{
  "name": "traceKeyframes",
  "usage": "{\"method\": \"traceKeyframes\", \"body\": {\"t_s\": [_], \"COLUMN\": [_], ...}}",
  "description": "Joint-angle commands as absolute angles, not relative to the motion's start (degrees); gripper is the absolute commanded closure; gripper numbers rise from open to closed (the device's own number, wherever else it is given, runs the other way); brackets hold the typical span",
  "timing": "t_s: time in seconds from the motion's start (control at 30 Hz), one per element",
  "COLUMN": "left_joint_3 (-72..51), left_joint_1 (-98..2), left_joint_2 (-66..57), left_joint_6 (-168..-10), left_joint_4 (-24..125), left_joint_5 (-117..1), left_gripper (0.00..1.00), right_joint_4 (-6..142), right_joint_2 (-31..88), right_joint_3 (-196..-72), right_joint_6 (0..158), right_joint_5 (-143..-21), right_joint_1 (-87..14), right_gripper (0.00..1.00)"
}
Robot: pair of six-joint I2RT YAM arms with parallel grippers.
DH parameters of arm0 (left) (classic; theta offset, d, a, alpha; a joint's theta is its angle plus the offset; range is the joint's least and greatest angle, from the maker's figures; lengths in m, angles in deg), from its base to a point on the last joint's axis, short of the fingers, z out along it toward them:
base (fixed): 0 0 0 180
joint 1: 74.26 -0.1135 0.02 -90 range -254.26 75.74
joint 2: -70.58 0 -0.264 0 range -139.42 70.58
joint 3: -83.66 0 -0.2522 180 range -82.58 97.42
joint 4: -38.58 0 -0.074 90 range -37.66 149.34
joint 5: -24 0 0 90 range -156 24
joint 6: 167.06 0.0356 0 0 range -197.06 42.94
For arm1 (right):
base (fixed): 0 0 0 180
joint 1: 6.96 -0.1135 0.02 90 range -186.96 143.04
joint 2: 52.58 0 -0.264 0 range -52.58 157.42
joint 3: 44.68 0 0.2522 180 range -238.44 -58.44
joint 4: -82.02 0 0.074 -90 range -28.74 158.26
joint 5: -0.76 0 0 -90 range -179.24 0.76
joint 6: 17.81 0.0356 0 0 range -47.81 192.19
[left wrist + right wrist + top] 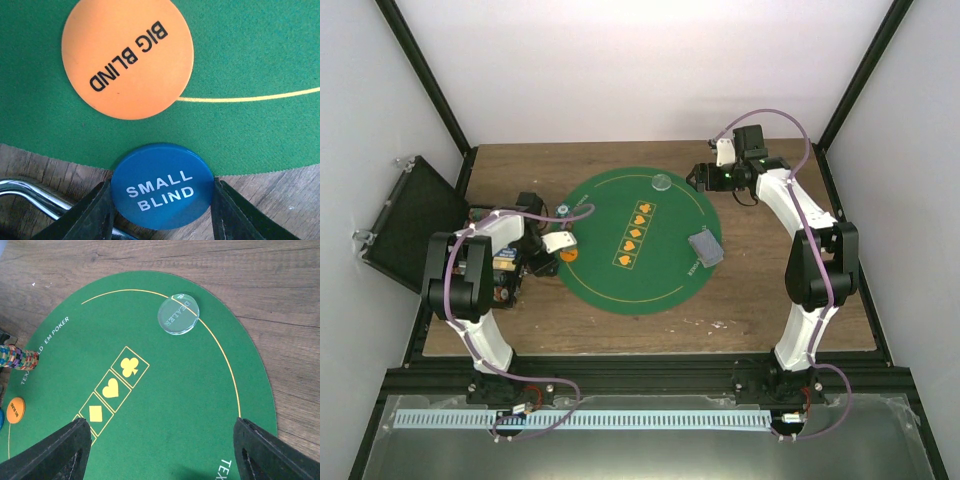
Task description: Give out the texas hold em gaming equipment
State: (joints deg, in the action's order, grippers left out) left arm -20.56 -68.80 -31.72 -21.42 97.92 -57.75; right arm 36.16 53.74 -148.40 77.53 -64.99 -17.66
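A blue disc [161, 187] marked SMALL BLIND is held up in my left gripper, above the edge of the green mat [250, 50]. My left gripper [162, 186] is shut on it, with a finger pressed against each side. Just beyond it an orange disc [127, 57] marked BIG BLIND lies flat on the mat. In the top view my left gripper [563, 245] is at the mat's left edge. A clear disc [178, 314] sits on the mat's far rim. My right gripper [160, 440] hovers open and empty over the mat near that disc. A grey-blue deck of cards [705, 248] lies on the mat's right side.
A black hard case [410, 215] stands open at the far left, on the table, with its lid over the edge. A stack of coloured chips [19, 358] sits by the mat's left side. A row of orange suit marks [634, 233] runs down the mat's middle.
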Motion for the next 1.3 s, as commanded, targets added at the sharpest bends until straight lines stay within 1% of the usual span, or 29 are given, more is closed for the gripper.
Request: {"method": "traceKeyframes", "body": {"t_s": [0.0,0.17,0.4,0.8,1.07,1.27], "left_joint_3": [-22.14,-23.56,-25.73,-28.23,-29.18,-25.19], "left_joint_1": [-68.97,-68.98,-68.98,-67.46,-58.72,-49.32], "left_joint_2": [-32.45,-31.36,-26.62,-22.81,-19.19,-19.42], "left_joint_6": [-20.57,-20.6,-22.72,-26.93,-29.55,-29.95], "left_joint_4": [100.16,100.53,100.83,102.08,103.3,103.66], "left_joint_5": [-54.98,-54.91,-51.89,-49.65,-48.5,-47.33], "left_gripper": [0.6,0.67,0.68,0.7,0.71,0.71], "right_joint_4": [35.53,35.41,35.41,34.1,31.41,30.74], "right_joint_2": [51.26,51.04,50.97,50.78,51.21,47.72], "right_joint_3": [-148.88,-148.97,-149.4,-150.93,-153.12,-148.88], "right_joint_6": [76.93,76.7,76.85,75.92,75.0,76.53], "right_joint_5": [-64.98,-65.31,-64.57,-63.82,-61.1,-56.23], "right_joint_1": [-17.94,-17.94,-17.94,-17.94,-17.94,-17.94], "right_gripper": [0.21,0.21,0.21,0.21,0.21,0.21]}}
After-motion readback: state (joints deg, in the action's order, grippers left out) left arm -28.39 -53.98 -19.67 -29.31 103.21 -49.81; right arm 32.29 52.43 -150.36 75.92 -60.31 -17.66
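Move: The left hand already grips the small blind chip low over the felt's left border. The near rim of the green felt, the way it is carried, lies about 22 cm to its right and 14 cm back. The orange big blind sits some 3 cm ahead and 4 cm right, and the standing chip stack about 14 cm ahead and 3 cm right. From the right hand the felt's near rim is about 31 cm back, 13 cm left and 18 cm below. Back towards its base first, then bending rightward and gathering speed, the left hand carries the still-pinched small blind away from the big blind towards the felt's near rim, about 8 cm each way. It rises some 3 cm, mostly late, tilting roughly 10 degrees. The right hand, open and empty, lifts about 2 cm late, easing back and left. ##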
